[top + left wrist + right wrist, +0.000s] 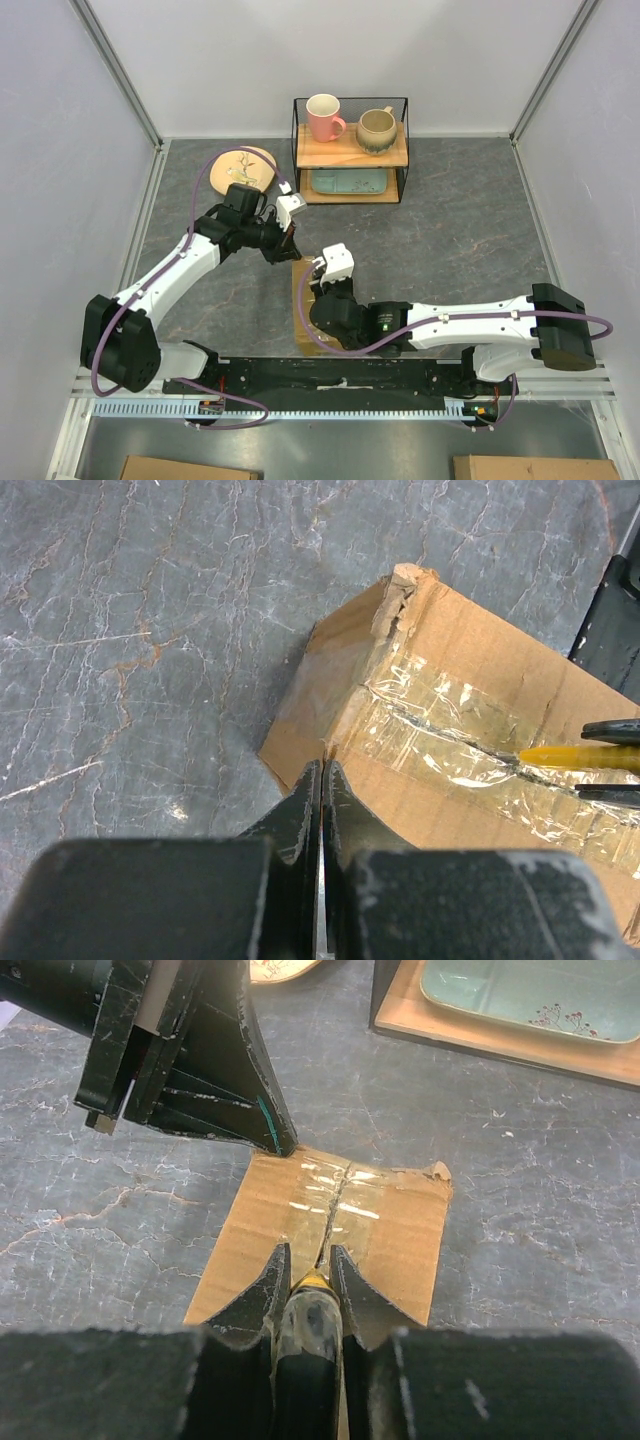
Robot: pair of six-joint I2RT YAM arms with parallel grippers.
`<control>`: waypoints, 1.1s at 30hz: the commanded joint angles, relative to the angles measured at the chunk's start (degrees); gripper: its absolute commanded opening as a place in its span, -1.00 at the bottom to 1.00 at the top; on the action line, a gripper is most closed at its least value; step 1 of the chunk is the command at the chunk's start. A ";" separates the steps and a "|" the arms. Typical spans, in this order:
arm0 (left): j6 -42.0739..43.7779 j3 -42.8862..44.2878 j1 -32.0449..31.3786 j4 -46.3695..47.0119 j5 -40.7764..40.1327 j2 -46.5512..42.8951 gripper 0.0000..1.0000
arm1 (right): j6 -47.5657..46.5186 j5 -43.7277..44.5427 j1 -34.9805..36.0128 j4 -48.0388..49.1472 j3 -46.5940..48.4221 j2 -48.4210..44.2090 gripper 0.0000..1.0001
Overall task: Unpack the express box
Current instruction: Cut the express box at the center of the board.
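Note:
The express box (400, 1230) is a brown carton lying flat with clear tape on its top seam, and a dark slit runs along that tape. In the top view, the express box (300, 300) is largely covered by my right arm. My right gripper (306, 1250) is shut on a black cutter with a yellow tip (312, 1282), and the tip touches the seam. My left gripper (322, 770) is shut with nothing in it, its tips at the box's far left edge (300, 730). The yellow tip (560, 755) also shows in the left wrist view on the tape.
A black wire shelf (350, 150) stands at the back with a pink mug (323, 116) and a beige mug (377, 130) on top and a teal tray (347, 182) below. A round wooden plate (245, 165) lies left of it. Plain cardboard boxes (175, 468) sit below the table's near edge.

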 commanded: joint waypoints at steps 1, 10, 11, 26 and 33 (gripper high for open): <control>1.58 -2.00 1.63 0.19 -13.22 0.72 -0.96 | 3.02 -1.34 3.35 -8.90 1.15 -1.30 -1.00; 2.02 2.29 1.63 -3.50 -10.24 0.19 -0.70 | 2.41 -0.20 2.91 -7.58 1.24 0.46 -1.00; 1.93 2.91 1.63 -3.68 -8.93 0.28 -0.46 | 2.67 -0.29 2.82 -7.50 1.15 0.46 -1.00; 3.06 15.75 -0.13 -4.83 9.18 8.98 0.06 | 1.10 -1.52 2.38 -4.25 0.71 1.34 -0.99; 12.20 16.46 -3.82 -7.10 14.36 14.87 0.06 | -1.81 -3.01 2.03 -1.87 2.03 2.56 -0.99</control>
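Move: The box lies lengthwise, its middle about 11 cm back from the left hand, 5 cm to its right and 4 cm lower; that hand's closed fingertips are at the box's far left corner. The cutter tip, in the taped seam, is some 9 cm back, 4 cm right and 2 cm lower, and the plate about 23 cm ahead and 12 cm left. From the right hand, holding the cutter, the box's middle is roughly 3 cm ahead, 1 cm left and 6 cm below, the tip 5 cm ahead, 2 cm left and 3 cm lower. The left hand comes free of the box's far left corner, opening its closed fingers to about half as it goes some 3 cm forward and up, then swings about 5 cm to the right across the box's far end, turning roughly 10 degrees clockwise. The right hand keeps its grip on the cutter with the blade still at the taped seam, easing only about 1 cm back towards the base and as much down. ##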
